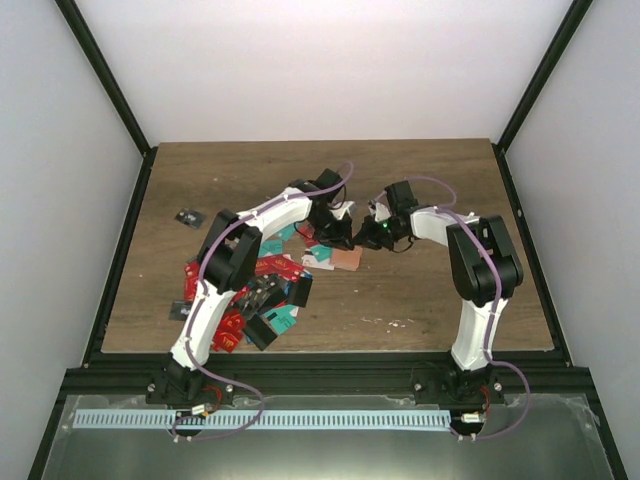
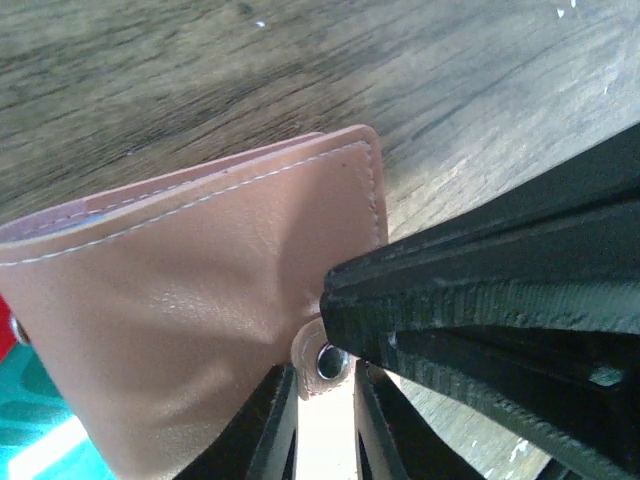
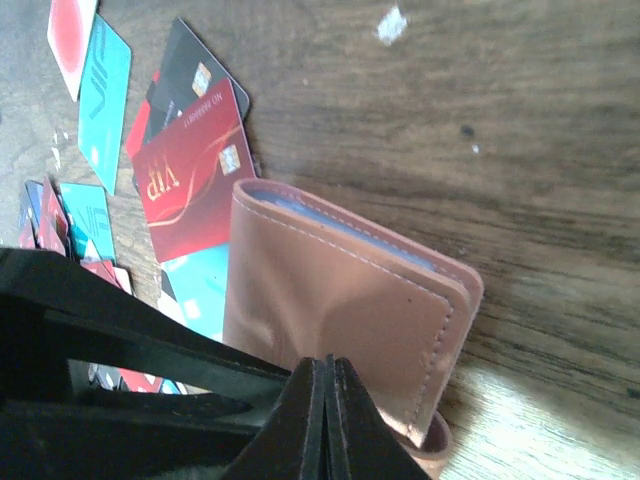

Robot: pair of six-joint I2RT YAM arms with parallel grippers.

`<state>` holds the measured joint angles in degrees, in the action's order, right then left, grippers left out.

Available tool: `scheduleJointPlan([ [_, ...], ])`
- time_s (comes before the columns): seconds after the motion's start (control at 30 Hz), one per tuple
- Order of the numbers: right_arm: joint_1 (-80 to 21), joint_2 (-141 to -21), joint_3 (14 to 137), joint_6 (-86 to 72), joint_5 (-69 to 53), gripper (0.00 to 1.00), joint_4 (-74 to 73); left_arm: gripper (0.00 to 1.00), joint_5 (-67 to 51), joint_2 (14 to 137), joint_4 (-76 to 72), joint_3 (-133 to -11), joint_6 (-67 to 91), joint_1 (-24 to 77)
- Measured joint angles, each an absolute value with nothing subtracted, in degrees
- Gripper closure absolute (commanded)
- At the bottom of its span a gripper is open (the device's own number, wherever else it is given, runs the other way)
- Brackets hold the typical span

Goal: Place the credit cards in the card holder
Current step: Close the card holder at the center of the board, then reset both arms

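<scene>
The salmon-pink card holder (image 1: 345, 259) (image 2: 200, 290) (image 3: 330, 300) lies folded on the wooden table, a blue edge showing inside the fold. Its snap tab (image 2: 322, 362) sits between the tips of my left gripper (image 2: 325, 385) (image 1: 335, 240), whose fingers stand slightly open. My right gripper (image 3: 328, 400) (image 1: 365, 238) is shut, nothing visible between its fingers, and its tips rest on the holder's face beside the tab. Credit cards (image 1: 260, 290) lie piled left of the holder, among them a red VIP card (image 3: 190, 180), a teal card (image 3: 103, 100) and a black card (image 3: 185, 75).
One dark card (image 1: 187, 217) lies apart at the table's left rear. Black frame rails (image 1: 120, 240) border the table on both sides. Small white specks (image 1: 385, 322) dot the wood near the front.
</scene>
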<state>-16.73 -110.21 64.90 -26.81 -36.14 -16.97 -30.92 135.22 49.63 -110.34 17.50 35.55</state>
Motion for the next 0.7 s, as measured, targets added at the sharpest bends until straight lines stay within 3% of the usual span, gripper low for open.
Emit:
scheduleJointPlan([
  [0.33, -16.80, -109.58, 71.66, -27.14, -34.89, 0.86, -21.52, 0.64, -27.31, 134.34, 51.59, -112.40, 17.72, 35.68],
  [0.5, -16.60, -106.72, 72.49, -27.42, -34.72, 0.61, -22.48, 0.52, -24.77, 131.48, 53.08, -112.38, 17.15, 35.03],
  [0.67, -15.86, -100.40, 72.53, -26.24, -31.70, 0.22, -23.24, 0.19, -19.75, 122.17, 53.06, -108.79, 15.73, 33.43],
  [0.7, -15.62, -98.94, 72.55, -25.96, -30.70, 0.09, -23.33, 0.10, -18.33, 118.89, 52.58, -106.76, 15.55, 32.67],
])
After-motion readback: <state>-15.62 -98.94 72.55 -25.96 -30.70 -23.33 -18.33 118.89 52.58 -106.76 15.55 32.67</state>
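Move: Both grippers are at the snap tab on the right edge of the card holder. The holder's middle is about 2 cm left of the left hand point, level with it and 1 cm below; from the right hand it is about 3 cm left, 1 cm back and 1 cm below. From the left hand, a red card lies some 9 cm left and 4 cm ahead, a teal card about 8 cm left and level, and a white card about 9 cm left and 3 cm back, all some 2 cm below. Bring both grippers off the card holder's snap tab, easing away slowly, then quickly. Lift the left about 10 cm, swinging left over the holder while opening wide; raise the right about 11 cm and a little forward, keeping its fingers nearly shut until it is clear, then opening them. Tilt both sets of fingertips up and forward some 15 degrees. ##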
